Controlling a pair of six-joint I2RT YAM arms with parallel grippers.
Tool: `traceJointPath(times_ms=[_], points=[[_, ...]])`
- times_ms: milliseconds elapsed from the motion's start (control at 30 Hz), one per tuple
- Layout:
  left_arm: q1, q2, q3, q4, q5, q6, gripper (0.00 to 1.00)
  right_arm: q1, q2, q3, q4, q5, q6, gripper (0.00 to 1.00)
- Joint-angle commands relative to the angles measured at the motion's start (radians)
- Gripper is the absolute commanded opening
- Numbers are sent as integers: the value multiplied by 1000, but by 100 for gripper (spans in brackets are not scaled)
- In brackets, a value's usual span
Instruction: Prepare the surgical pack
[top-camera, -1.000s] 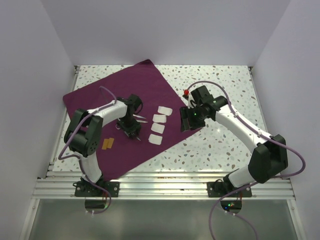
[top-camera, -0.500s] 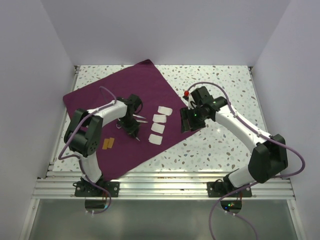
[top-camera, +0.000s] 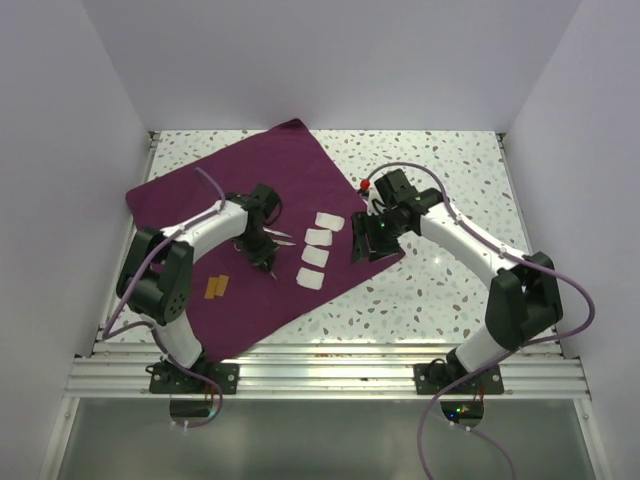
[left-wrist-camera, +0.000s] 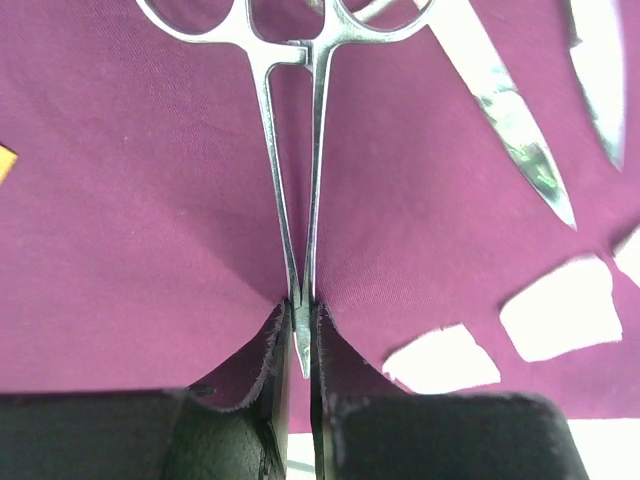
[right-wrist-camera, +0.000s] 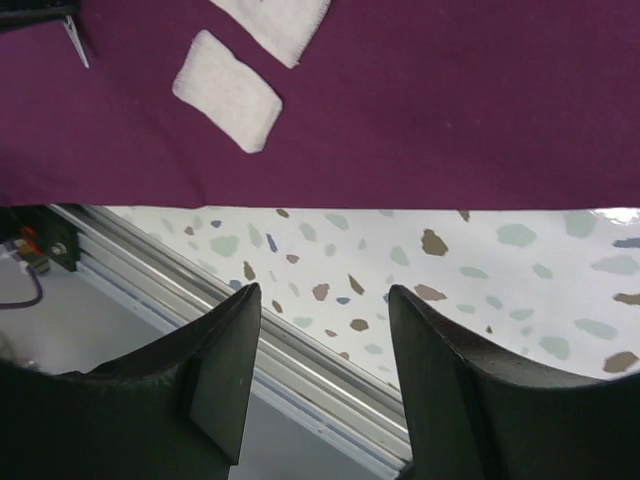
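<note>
The surgical pack is a big purple cloth (top-camera: 200, 215) spread flat on the speckled table, also seen in the left wrist view (left-wrist-camera: 130, 200) and the right wrist view (right-wrist-camera: 450, 100). On it lie steel forceps (left-wrist-camera: 292, 180), ring handles away from the camera. My left gripper (left-wrist-camera: 298, 312) is shut on the forceps' tips; from above, the left gripper (top-camera: 266, 264) sits mid-cloth. My right gripper (top-camera: 362, 250) hangs open over the cloth's right corner. In its own view the right gripper (right-wrist-camera: 322, 345) has only table and rail between its fingers.
Several white gauze pads (top-camera: 317, 248) lie in a column on the cloth, one of them a pad (right-wrist-camera: 226, 92) in the right wrist view. Pointed steel blades (left-wrist-camera: 500, 110) lie beside the forceps. Small orange strips (top-camera: 216, 287) sit near the cloth's front. The metal rail (top-camera: 320, 365) runs along the near edge.
My left gripper has shut on the forceps' tips and risen slightly. The right gripper has shifted a little left toward the cloth's corner, still open.
</note>
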Motion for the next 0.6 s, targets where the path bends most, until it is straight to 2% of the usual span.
traceJointPath(times_ms=[0,233,367,567], points=[[-2,-100,-5,-21,-21,89,0,-3,38,50,89,-126,79,57],[-11,-204,-105,44,30,215,0,30,194,69,374,-332,333,57],[-12,-231,-157,56,53,258,0,73,288,152,392,-324,384,57],[-14,-186,-192,117,104,258,0,74,346,202,342,-287,344,58]])
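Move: The left fingers already grip the forceps near the jaw end; the right gripper waits some 23 cm to their right, level ahead and about 9 cm higher. From the left hand the near gauze lies about 9 cm right and 1 cm back, the scissors some 7 cm straight ahead. For the open right hand the forceps' middle is about 26 cm left, 3 cm ahead, 9 cm below, with the second gauze 13 cm left, 4 cm ahead. Swing the open right gripper about 12 cm left and some 4 cm forward over the gauzes towards the held forceps, sinking slightly late and leaning its fingers another 20 degrees or so leftward. Keep the left grip shut; lift the forceps roughly 2.5 cm, then draw back about 4 cm while sinking again, turning clockwise, with the purple cloth dragged along. ##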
